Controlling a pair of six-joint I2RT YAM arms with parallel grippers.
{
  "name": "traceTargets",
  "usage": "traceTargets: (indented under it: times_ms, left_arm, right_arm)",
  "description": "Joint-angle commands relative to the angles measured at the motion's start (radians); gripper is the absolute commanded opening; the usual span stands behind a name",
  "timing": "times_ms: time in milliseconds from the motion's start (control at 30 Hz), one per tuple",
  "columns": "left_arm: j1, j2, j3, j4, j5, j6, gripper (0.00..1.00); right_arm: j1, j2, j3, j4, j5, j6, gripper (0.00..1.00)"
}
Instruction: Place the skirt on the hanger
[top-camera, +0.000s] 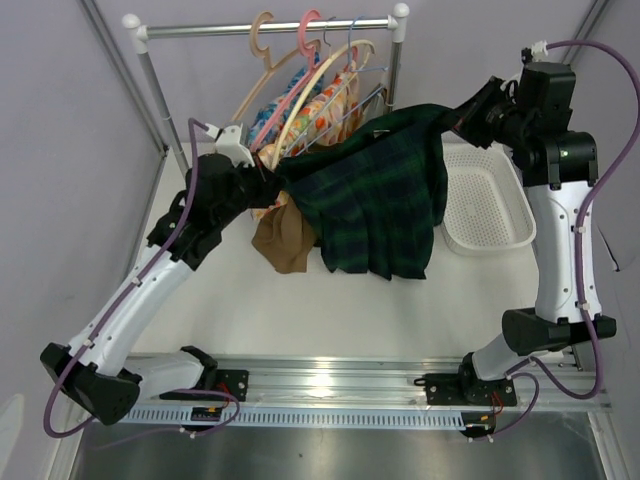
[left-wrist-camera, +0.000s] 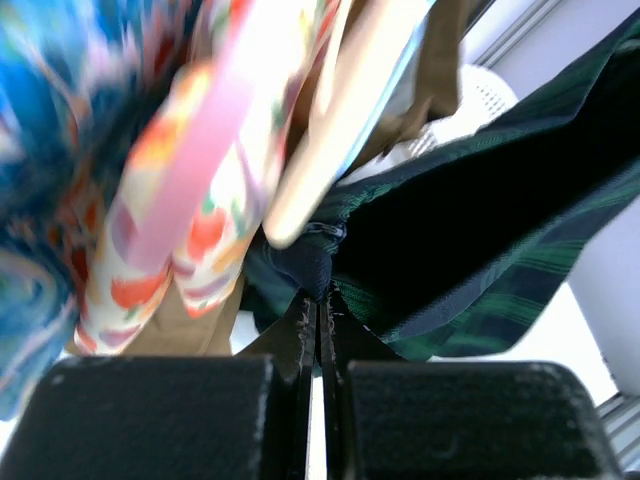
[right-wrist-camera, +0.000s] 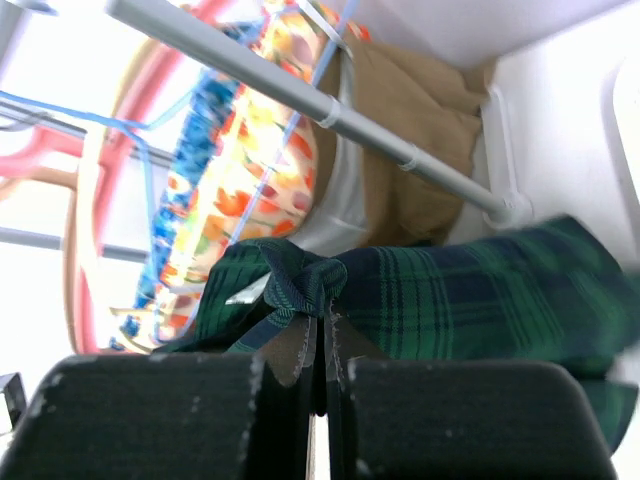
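Note:
The dark green and navy plaid skirt hangs stretched in the air between my two grippers, in front of the clothes rack. My left gripper is shut on the skirt's left edge, and the pinched fold sits just under the tip of the pale cream hanger. That hanger hangs slanted on the rack among the others. My right gripper is shut on a bunched fold at the skirt's upper right. Both pairs of fingers close tight in the wrist views, the left and the right.
A grey rack bar also carries a tan hanger, a pink hanger and a blue floral garment. A brown garment hangs below the skirt's left end. A white basket stands at the right.

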Motion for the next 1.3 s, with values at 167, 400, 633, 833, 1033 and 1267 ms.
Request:
traceTargets:
  times_ms: [167, 400, 633, 833, 1033, 1267]
  left_arm:
    - [0.021, -0.052, 0.049, -0.046, 0.079, 0.02, 0.0]
    - [-0.006, -0.207, -0.372, 0.009, 0.133, -0.073, 0.0]
    - [-0.127, -0.283, -0.676, 0.059, 0.078, -0.234, 0.0]
    - [-0.141, -0.258, -0.813, 0.141, 0.075, -0.317, 0.0]
    - [-0.147, -0.301, -0.845, 0.104, 0.055, -0.331, 0.21]
    - [-0.147, -0.384, -0.769, -0.017, 0.009, -0.256, 0.48]
  right_arm:
    - [-0.023, -0.18, -0.254, 0.129, -0.009, -0.015, 0.0]
    - [0.012, -0.585, -0.995, 0.224, -0.009, 0.057, 0.0]
    - [0.184, -0.831, -1.441, 0.23, 0.085, 0.198, 0.0]
    - [0.231, -0.83, -1.58, 0.247, 0.129, 0.226, 0.04]
    - [0.253, -0.868, -1.621, 0.241, 0.132, 0.215, 0.35]
    - [0.332, -0.894, -1.571, 0.229, 0.112, 0.188, 0.61]
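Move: My hands hold the skirt stretched between them by two corners. The bare table for my left corner is about 14 cm back, 1 cm left and 29 cm down; the cream hanger's near end is just 3 cm ahead and 2 cm above that hand, straight in line. My right corner's table spot is about 21 cm back, 1 cm left and 39 cm down, with the rack's right post some 4 cm ahead and 9 cm left of that hand, the white basket about 5 cm ahead, 13 cm right, 39 cm below. After a small lift, about 3 cm on my left and barely 1 cm on my right, I swing both hands quickly down and back from the rack, left some 27 cm down and 14 back, right about 36 down and 22 back. The wrists tip some 30 degrees farther down as I lower the skirt's corners to the table; then both hands' fingers open around them. ##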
